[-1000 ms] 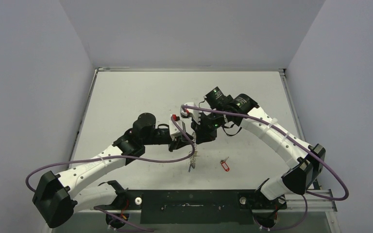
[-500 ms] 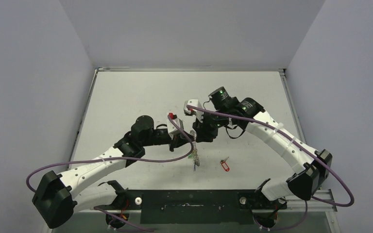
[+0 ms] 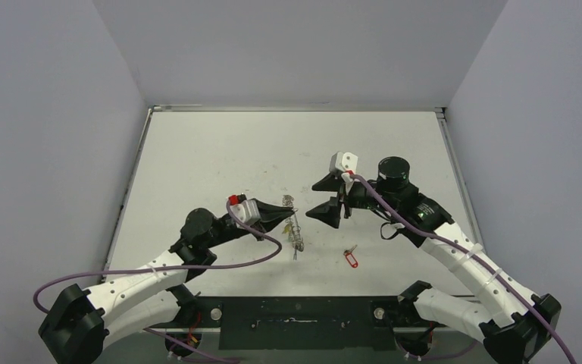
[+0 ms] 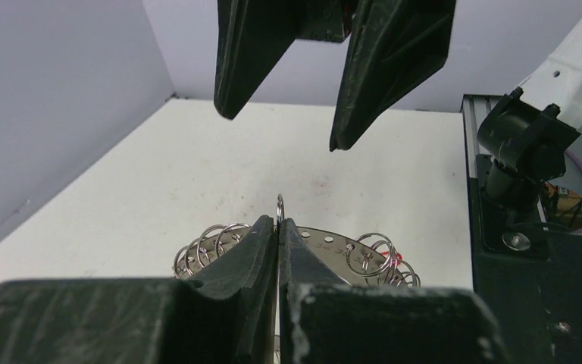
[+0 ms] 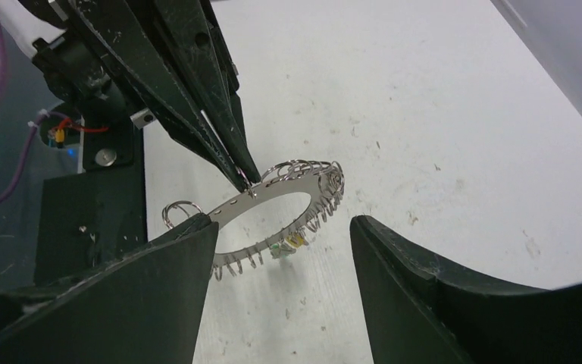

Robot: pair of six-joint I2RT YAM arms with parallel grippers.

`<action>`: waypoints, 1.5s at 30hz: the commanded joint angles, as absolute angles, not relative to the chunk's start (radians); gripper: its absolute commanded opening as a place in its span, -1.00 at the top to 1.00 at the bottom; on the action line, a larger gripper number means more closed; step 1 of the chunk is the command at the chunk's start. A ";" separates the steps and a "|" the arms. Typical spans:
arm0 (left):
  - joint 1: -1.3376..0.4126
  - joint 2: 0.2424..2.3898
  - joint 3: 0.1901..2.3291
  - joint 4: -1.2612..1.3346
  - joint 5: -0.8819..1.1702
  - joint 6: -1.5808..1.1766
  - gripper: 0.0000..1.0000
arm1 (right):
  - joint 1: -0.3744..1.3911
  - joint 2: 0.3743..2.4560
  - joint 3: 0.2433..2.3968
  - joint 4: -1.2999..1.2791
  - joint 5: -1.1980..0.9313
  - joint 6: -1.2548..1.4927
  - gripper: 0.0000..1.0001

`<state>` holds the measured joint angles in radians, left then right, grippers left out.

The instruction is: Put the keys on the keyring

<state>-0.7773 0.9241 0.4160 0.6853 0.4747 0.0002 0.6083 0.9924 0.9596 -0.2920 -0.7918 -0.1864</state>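
The keyring (image 5: 273, 188), a flat grey ring edged with wire loops, hangs tilted well above the table. My left gripper (image 3: 289, 224) is shut on one wire loop at its rim, and the top of that loop (image 4: 280, 206) shows above the closed tips. My right gripper (image 3: 312, 199) stands open just right of the keyring (image 3: 296, 231), touching nothing. A key with a red tag (image 3: 351, 258) lies on the table to the right of the ring. Small green and yellow tags (image 5: 288, 244) hang from the ring's lower edge.
The white table (image 3: 197, 167) has grey walls on three sides. A black base rail (image 3: 295, 312) runs along the near edge, and the right arm's base (image 4: 527, 144) stands on it.
My right gripper has opened, let go of the keyring and moved up. My left gripper has shut on the ring and raised it a little.
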 commanded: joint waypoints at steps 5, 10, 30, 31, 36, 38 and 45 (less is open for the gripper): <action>-0.783 0.885 0.391 1.065 0.462 -0.020 1.00 | 0.612 1.019 0.923 0.107 -0.935 -0.048 0.00; -0.784 0.901 0.411 1.086 0.486 -0.042 1.00 | 0.631 1.049 0.928 0.165 -0.961 -0.031 0.22; -0.782 0.912 0.435 1.105 0.488 -0.044 1.00 | 0.670 1.106 0.964 0.094 -1.065 -0.087 0.53; -0.783 0.913 0.434 1.111 0.486 -0.044 1.00 | 0.670 1.108 0.966 0.095 -1.067 -0.087 0.59; -0.783 0.915 0.439 1.104 0.492 -0.049 1.00 | 0.672 1.105 0.971 0.099 -1.060 -0.087 0.73; -0.783 0.916 0.437 1.104 0.491 -0.051 1.00 | 0.672 1.105 0.974 0.100 -1.061 -0.082 0.92; -0.783 0.892 0.431 1.090 0.481 -0.045 0.99 | 0.672 1.101 1.017 -0.088 -1.035 -0.203 1.00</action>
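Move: The shut left fingers already hold a small wire ring of the keyring, about 1 cm to the right of the left hand point and level with it. From the open right hand, that ring lies some 4 cm left, 1 cm back and 3 cm below. The keyring disc hangs from the left tips, its middle about 5 cm below them and 1 cm back. The red-tagged key lies on the table, some 11 cm right of the right hand, 1 cm back and 27 cm below. Raise the left gripper about 5 cm early on, tipping its fingers up some 15 degrees, then hold it there with the small ring still pinched. Meanwhile bring the right gripper about 4 cm left towards that ring, rising nearly 3 cm and then easing back about 2 cm, turning counter-clockwise some 15 degrees and tipping the fingertips up. Close its fingers on the exposed part of the ring, tip to tip with the left ones. ##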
